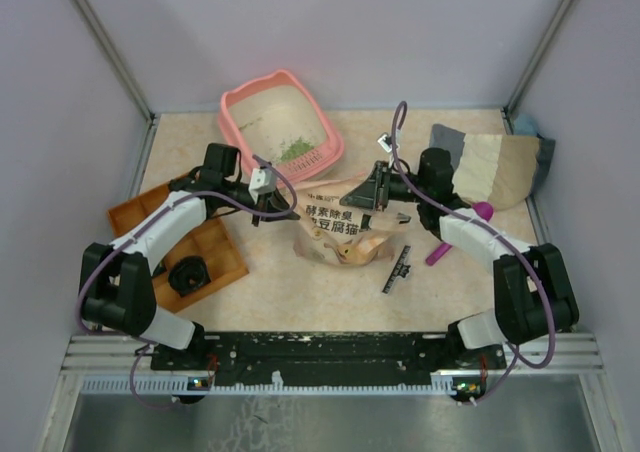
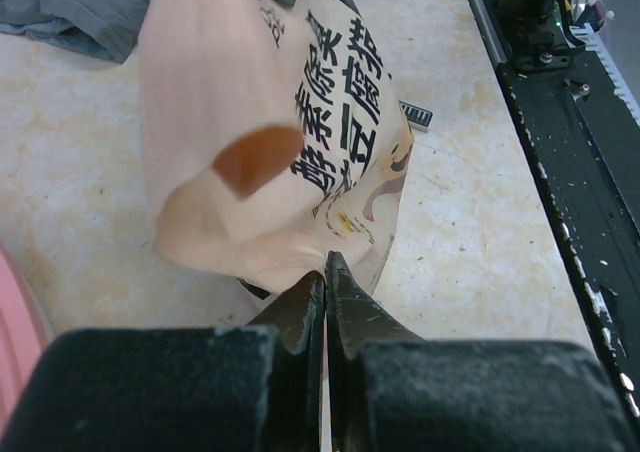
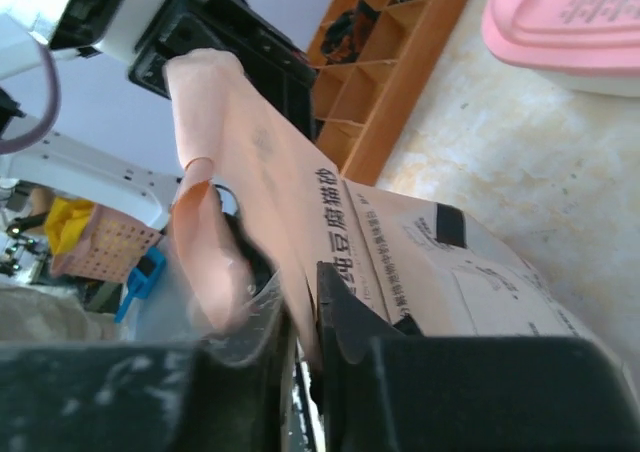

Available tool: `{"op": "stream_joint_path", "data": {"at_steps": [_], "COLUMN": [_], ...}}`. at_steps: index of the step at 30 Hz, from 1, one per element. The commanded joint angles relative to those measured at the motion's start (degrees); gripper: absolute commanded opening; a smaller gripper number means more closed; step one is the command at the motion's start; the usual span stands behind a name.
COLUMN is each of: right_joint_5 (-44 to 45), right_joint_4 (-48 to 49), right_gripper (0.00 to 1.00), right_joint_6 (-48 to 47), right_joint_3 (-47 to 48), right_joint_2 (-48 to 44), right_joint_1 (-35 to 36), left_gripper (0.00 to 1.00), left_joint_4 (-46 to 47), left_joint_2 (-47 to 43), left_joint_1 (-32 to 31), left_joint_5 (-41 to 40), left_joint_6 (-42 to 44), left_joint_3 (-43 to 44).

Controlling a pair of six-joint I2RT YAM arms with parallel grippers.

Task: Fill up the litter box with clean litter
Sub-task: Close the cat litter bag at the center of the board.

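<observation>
The salmon-pink litter box (image 1: 243,109) stands at the back of the table, and a small pile of green clean litter (image 1: 293,150) lies in its near right corner. In front of it a beige printed paper bag (image 1: 340,230) is stretched between both grippers. My left gripper (image 1: 268,198) is shut on the bag's left edge (image 2: 325,268). On the other side, my right gripper (image 1: 373,194) pinches a fold of the bag's top (image 3: 312,307). The bag's bottom rests on the table.
An orange compartmented tray (image 1: 215,262) sits at the left, under the left arm. A magenta scoop (image 1: 452,238) lies under the right arm. A black strip (image 1: 398,269) lies near the front. A beige and grey cloth lies flat at the back right.
</observation>
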Motion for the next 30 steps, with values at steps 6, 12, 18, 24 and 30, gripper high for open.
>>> {"op": "stream_joint_path", "data": {"at_steps": [6, 12, 18, 24, 30], "right_joint_5": [4.15, 4.92, 7.93, 11.40, 10.74], "right_joint_4": [-0.58, -2.26, -8.20, -16.60, -18.21], "right_gripper": [0.00, 0.00, 0.00, 0.00, 0.00], "right_joint_6": [2.42, 1.83, -1.45, -5.96, -7.49], "right_joint_3": [-1.88, -1.72, 1.67, 4.42, 4.29], "right_joint_2": [3.31, 6.02, 6.22, 4.40, 6.56], "right_joint_1": [-6.31, -5.98, -6.05, -6.06, -5.74], "left_gripper": [0.00, 0.00, 0.00, 0.42, 0.56], "left_joint_4": [-11.11, -15.79, -17.70, 13.86, 35.13], "left_joint_2": [-3.47, -3.34, -2.33, -7.64, -8.42], "left_joint_1": [4.38, 4.57, 4.57, 3.56, 1.83], "left_joint_5": [8.94, 12.55, 10.81, 1.89, -6.18], "left_joint_6": [12.36, 17.51, 17.52, -13.26, -27.64], "left_joint_3": [0.44, 1.47, 3.17, -6.74, -12.59]}}
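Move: The litter bag's film is already at both hands: the left pinches its left top corner, the right's half-closed fingers straddle the top edge. The bag's body lies about 11 cm to the left hand's right, level with it and 11 cm lower, and roughly 15 cm straight below the right hand. The litter box is some 28 cm ahead of the left hand and 5 cm left; the toothed bar lies 7 cm back and 10 cm right of the right hand, on the table. Down by about 6.5 cm, forward 5 and somewhat to the right goes the right hand, its fingers first shutting fully on the bag's film and keeping hold while it swings clockwise some 15 degrees and tilts. The left hand, still pinching its corner, draws about 2 cm left, slightly back and up, then opens to about half, lets go and sinks back. ##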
